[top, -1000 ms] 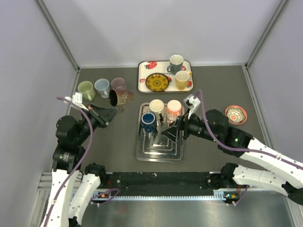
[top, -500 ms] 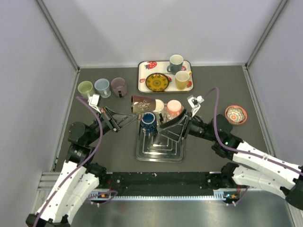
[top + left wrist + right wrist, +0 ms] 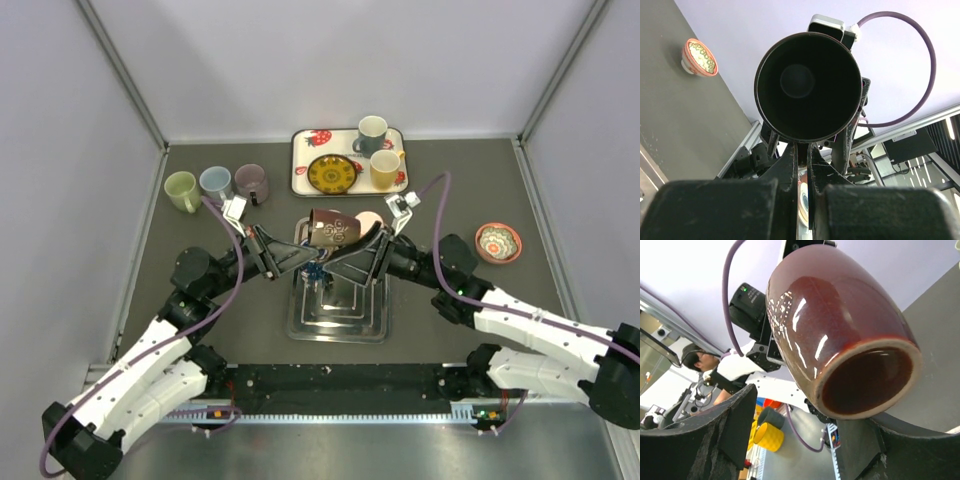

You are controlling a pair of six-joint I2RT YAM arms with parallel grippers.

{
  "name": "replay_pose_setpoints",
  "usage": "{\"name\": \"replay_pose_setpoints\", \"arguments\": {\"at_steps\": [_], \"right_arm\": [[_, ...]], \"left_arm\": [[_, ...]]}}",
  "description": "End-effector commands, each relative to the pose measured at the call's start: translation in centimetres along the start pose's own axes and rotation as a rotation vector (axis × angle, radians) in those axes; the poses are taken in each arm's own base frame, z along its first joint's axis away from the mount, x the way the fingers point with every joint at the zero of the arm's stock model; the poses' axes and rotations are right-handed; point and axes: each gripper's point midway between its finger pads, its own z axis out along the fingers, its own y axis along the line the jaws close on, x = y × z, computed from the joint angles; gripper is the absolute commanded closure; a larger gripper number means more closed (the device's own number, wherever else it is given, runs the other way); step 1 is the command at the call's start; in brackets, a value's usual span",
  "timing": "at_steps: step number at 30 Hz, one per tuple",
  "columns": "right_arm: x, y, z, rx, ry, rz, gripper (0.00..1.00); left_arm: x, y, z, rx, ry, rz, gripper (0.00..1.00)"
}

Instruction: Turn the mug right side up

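The brown glazed mug (image 3: 333,229) hangs on its side in the air above the metal tray (image 3: 340,318). My left gripper (image 3: 311,245) is shut on its handle. In the left wrist view the dark mouth of the mug (image 3: 808,86) faces the camera, just above that gripper (image 3: 802,150). My right gripper (image 3: 361,244) is open at the mug's base. In the right wrist view the pale-ringed base of the mug (image 3: 850,350) sits above the right-hand one of its spread fingers (image 3: 735,430), not touching them.
A blue mug (image 3: 313,264) and a pink mug (image 3: 369,219) stand on the metal tray under the arms. Green (image 3: 181,190), light blue (image 3: 214,183) and mauve (image 3: 251,183) mugs stand back left. A white strawberry tray (image 3: 300,175) holds a plate and two mugs. A patterned bowl (image 3: 497,242) sits right.
My left gripper has carried the brown mug from the back left to above the metal tray. My right gripper has risen and closed in on the mug's base.
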Motion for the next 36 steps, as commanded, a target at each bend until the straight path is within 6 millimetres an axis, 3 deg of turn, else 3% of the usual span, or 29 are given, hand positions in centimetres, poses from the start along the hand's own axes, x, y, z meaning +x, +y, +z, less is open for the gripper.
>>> {"name": "replay_pose_setpoints", "arguments": {"at_steps": [1,10,26,29,35,36], "right_arm": [[-3.8,2.8,0.6,-0.078,-0.123,-0.033,0.40],[-5.3,1.9,-0.1,-0.097,-0.258,0.065,0.51],[-5.7,1.0,1.5,-0.082,-0.257,0.110,0.68],[-5.6,1.0,1.8,-0.091,-0.248,0.112,0.75],[-5.2,1.0,2.3,-0.095,-0.209,0.117,1.00],[-4.9,1.1,2.4,-0.097,-0.195,0.115,1.00]], "left_arm": [[-1.2,-3.5,0.3,0.129,-0.064,0.096,1.00],[-0.7,-3.4,0.4,0.127,-0.054,0.097,1.00],[0.9,-2.7,0.8,0.112,-0.002,0.083,1.00],[1.3,-2.4,1.0,0.105,0.008,0.078,1.00],[1.6,-1.9,0.8,0.094,0.010,0.078,1.00],[1.5,-1.9,0.8,0.093,0.004,0.082,1.00]]}}
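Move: My left hand already grips the brown mug's handle, holding the mug on its side with its body about 4 cm ahead, 3 cm right and 3 cm above. From my right hand, the handle is some 3 cm ahead, 1 cm left and 1 cm up. Upturned on the tray, about 26 cm below my right hand, the blue mug is roughly 12 cm ahead and 3 cm left, the pink mug 19 cm ahead and 10 cm right. I ease my right hand, fingers half open, forward about 3 cm and slightly up to the mug's handle, tilting the fingers up some 10 degrees, then shut them to pinch the handle opposite my left fingers. My left hand keeps its grip throughout, rising about 1 cm and barely turning. ##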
